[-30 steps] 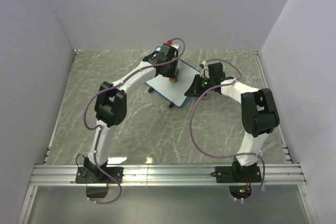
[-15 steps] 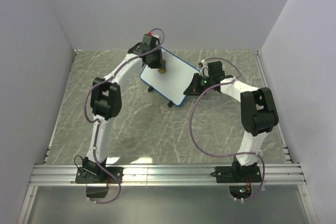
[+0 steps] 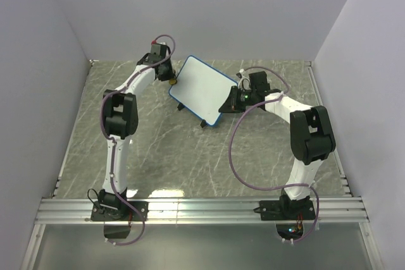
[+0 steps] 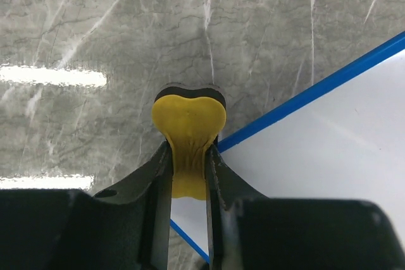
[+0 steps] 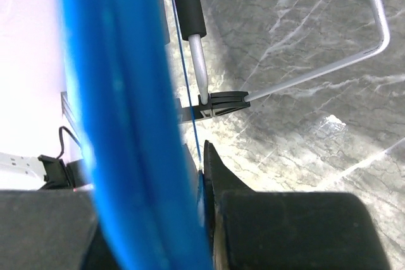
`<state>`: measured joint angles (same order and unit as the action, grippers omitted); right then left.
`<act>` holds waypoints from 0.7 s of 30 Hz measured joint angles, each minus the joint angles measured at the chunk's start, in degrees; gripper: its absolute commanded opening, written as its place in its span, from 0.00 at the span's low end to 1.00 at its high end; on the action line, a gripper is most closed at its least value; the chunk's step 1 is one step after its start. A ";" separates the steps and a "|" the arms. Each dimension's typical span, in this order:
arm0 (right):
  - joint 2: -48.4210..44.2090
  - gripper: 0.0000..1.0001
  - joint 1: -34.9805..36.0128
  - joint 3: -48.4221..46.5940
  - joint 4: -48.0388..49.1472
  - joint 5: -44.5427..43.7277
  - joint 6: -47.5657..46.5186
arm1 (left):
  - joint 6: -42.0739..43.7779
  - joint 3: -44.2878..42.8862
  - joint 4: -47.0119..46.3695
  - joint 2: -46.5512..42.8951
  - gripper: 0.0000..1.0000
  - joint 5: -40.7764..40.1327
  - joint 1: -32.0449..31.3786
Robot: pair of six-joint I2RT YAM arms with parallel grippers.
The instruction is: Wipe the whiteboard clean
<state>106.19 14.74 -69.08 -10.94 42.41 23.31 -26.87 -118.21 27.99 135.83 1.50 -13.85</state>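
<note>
The whiteboard is a white panel in a thin blue frame, tilted up at the back middle of the table, and its face shows no marks. My right gripper is shut on its right edge. In the right wrist view the blue frame fills the left side, pinched at my right gripper. My left gripper is shut on a yellow bone-shaped eraser just off the board's left edge. In the left wrist view the eraser's head overhangs the marble beside the whiteboard.
The board's wire stand with its black foot hangs over the grey marble table. White walls close in the left, back and right. An aluminium rail runs along the near edge by the arm bases. Purple cables loop off both arms.
My left gripper has swept the eraser leftward from the board's middle to past its left edge. The board has turned slightly in the right gripper's hold.
</note>
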 measured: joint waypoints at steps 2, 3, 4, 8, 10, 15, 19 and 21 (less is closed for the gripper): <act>0.00 0.00 0.00 0.02 0.00 -0.02 -0.24 | 0.02 1.25 -0.74 -1.03 0.00 -0.63 -0.13; 0.00 0.00 0.00 0.02 -0.02 -0.17 -0.31 | 0.02 1.73 -0.81 -1.49 0.00 -0.90 -0.15; 0.00 0.00 0.00 0.02 -0.04 -0.35 -0.46 | 0.02 2.32 -0.76 -1.90 0.00 -1.11 -0.15; 0.02 0.00 0.00 0.35 0.00 -1.53 -0.72 | -0.04 5.31 -0.13 -4.22 0.00 -1.38 0.70; 0.02 0.00 0.00 0.87 0.42 -2.47 -0.66 | -0.02 7.04 0.68 -5.53 0.00 -1.33 1.42; 0.04 0.00 0.00 1.90 1.68 -3.54 -0.15 | 0.26 15.06 2.12 -10.86 0.00 -2.05 4.92; 0.04 0.11 0.00 2.01 1.79 -3.87 0.13 | 0.57 23.10 2.14 -16.13 0.00 -3.34 8.37; 0.04 0.29 0.00 2.01 1.77 -3.96 0.42 | 0.70 26.71 2.32 -18.43 0.00 -4.04 9.77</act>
<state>106.24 14.74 -67.07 -9.17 38.46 23.73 -26.17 -91.50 30.30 117.40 -2.55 -4.08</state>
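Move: The left hand holds the eraser over the whiteboard's left edge. Bare table for it lies about 12 cm left, 9 cm back and some 6 cm below. The whiteboard's middle is about 14 cm right of this hand and 4 cm back, nearly level with it; the board's left black foot is roughly 4 cm right, 12 cm back. From the right hand, at the board's right end, that middle lies about 9 cm ahead and 9 cm left. Leftwards and back, slowly at first and then fast, the left hand carries the pinched eraser off the whiteboard's left edge and out over bare table, about 12 cm left and 9 cm back. It rises barely at the start, then sinks slightly, swinging some 10 degrees counter-clockwise as the fingers tip more downward. The right hand keeps its grip on the board's right end and lowers it by 1.5 cm. ##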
